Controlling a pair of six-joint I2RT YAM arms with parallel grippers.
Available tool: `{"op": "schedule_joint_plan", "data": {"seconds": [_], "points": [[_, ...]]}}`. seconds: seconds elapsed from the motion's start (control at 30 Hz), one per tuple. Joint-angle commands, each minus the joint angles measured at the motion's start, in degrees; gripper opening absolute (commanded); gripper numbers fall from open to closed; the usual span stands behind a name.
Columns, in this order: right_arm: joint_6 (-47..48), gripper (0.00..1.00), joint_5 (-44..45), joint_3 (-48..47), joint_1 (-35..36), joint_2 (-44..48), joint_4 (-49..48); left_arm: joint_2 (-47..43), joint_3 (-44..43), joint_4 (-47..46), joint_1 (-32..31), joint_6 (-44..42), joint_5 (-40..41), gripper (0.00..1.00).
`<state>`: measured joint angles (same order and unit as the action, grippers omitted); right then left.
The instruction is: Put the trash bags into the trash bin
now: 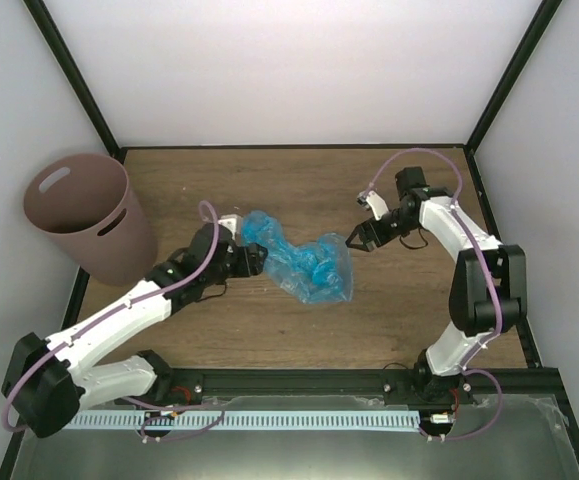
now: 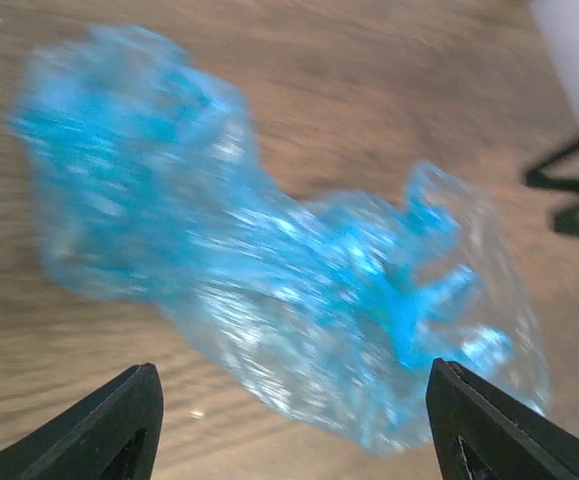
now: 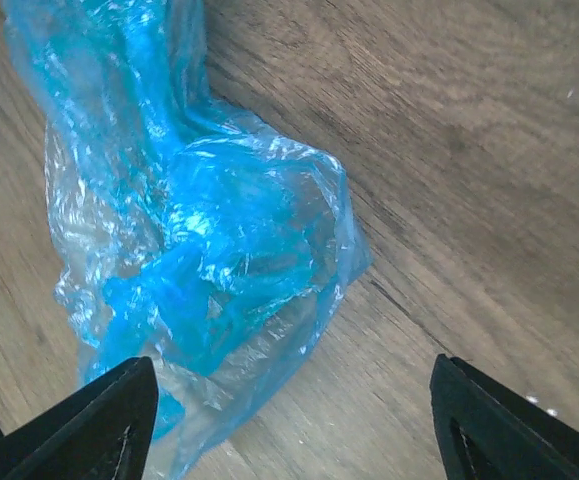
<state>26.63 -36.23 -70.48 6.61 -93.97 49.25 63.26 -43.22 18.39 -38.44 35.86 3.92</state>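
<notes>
The trash bag (image 1: 299, 260) lies crumpled on the wooden table, a glossy translucent blue heap between the two arms. My left gripper (image 1: 252, 258) sits at its left end, open, jaws wide with the bag (image 2: 269, 260) just ahead of them and nothing gripped. My right gripper (image 1: 354, 241) hovers at the bag's right end, open too; the bag (image 3: 189, 240) reaches toward its left finger (image 3: 109, 420) while bare wood lies between the fingers. The trash bin (image 1: 89, 215), a mauve-brown tapered pail, stands upright at the far left.
A black frame (image 1: 289, 146) runs along the table's back edge and up both sides, with white walls behind it. A metal rail (image 1: 299, 380) carries the arm bases at the near edge.
</notes>
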Motion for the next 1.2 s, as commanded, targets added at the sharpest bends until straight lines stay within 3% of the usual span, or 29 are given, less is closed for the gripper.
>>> {"op": "schedule_joint_plan", "data": {"seconds": [0.0,0.2,0.33,0.63,0.8,0.93,1.17], "points": [[-6.2,0.77,-3.4,-1.3,-0.1,-2.3,-2.4,3.3,-1.1,-4.4,-4.8,-3.1,-11.0,0.74],[-6.4,0.77,-5.4,2.7,0.2,-4.4,-2.6,14.3,-7.1,-7.3,-8.1,-3.4,-12.8,0.71],[-8.1,0.71,-4.6,6.0,0.9,-5.0,-4.8,21.3,-11.5,-8.9,-9.7,-3.3,-12.9,0.73],[-7.8,0.30,-8.0,10.9,1.0,-6.2,-8.3,36.2,-20.1,-10.2,-10.9,-6.4,-15.2,0.76],[-7.4,0.15,-10.6,11.7,1.0,-4.5,-9.4,41.2,-21.9,-11.1,-12.0,-8.4,-16.5,0.77],[-7.2,0.09,-11.5,11.9,1.0,-3.7,-9.4,43.5,-23.0,-10.3,-12.0,-8.2,-13.7,0.67],[-6.9,0.02,-10.6,12.1,0.8,-1.3,-9.4,42.0,-24.2,-9.7,-11.3,-9.4,-12.5,0.39]]}}
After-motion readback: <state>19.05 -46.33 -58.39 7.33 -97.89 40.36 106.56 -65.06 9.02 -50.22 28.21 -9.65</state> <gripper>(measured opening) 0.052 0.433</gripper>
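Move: The blue trash bag lies crumpled between the hands, its middle some 12 cm to the right of the left hand, 3 cm farther out and about 14 cm below. From the right hand, the bag's middle is about 13 cm to the left, 2 cm back and 10 cm below. The trash bin stands off to the other side, its middle roughly 37 cm to the left of the left hand and 5 cm farther out. The bag is taken near its right end: the right hand sinks about 7 cm and draws back 4, shuts its open fingers on a fold of film, then rises about 2 cm. Meanwhile the left hand sweeps some 18 cm right over the bag, turning clockwise about 25 degrees, sinks 11 cm onto the crumpled part beside the right gripper and partly closes around bunched film. ##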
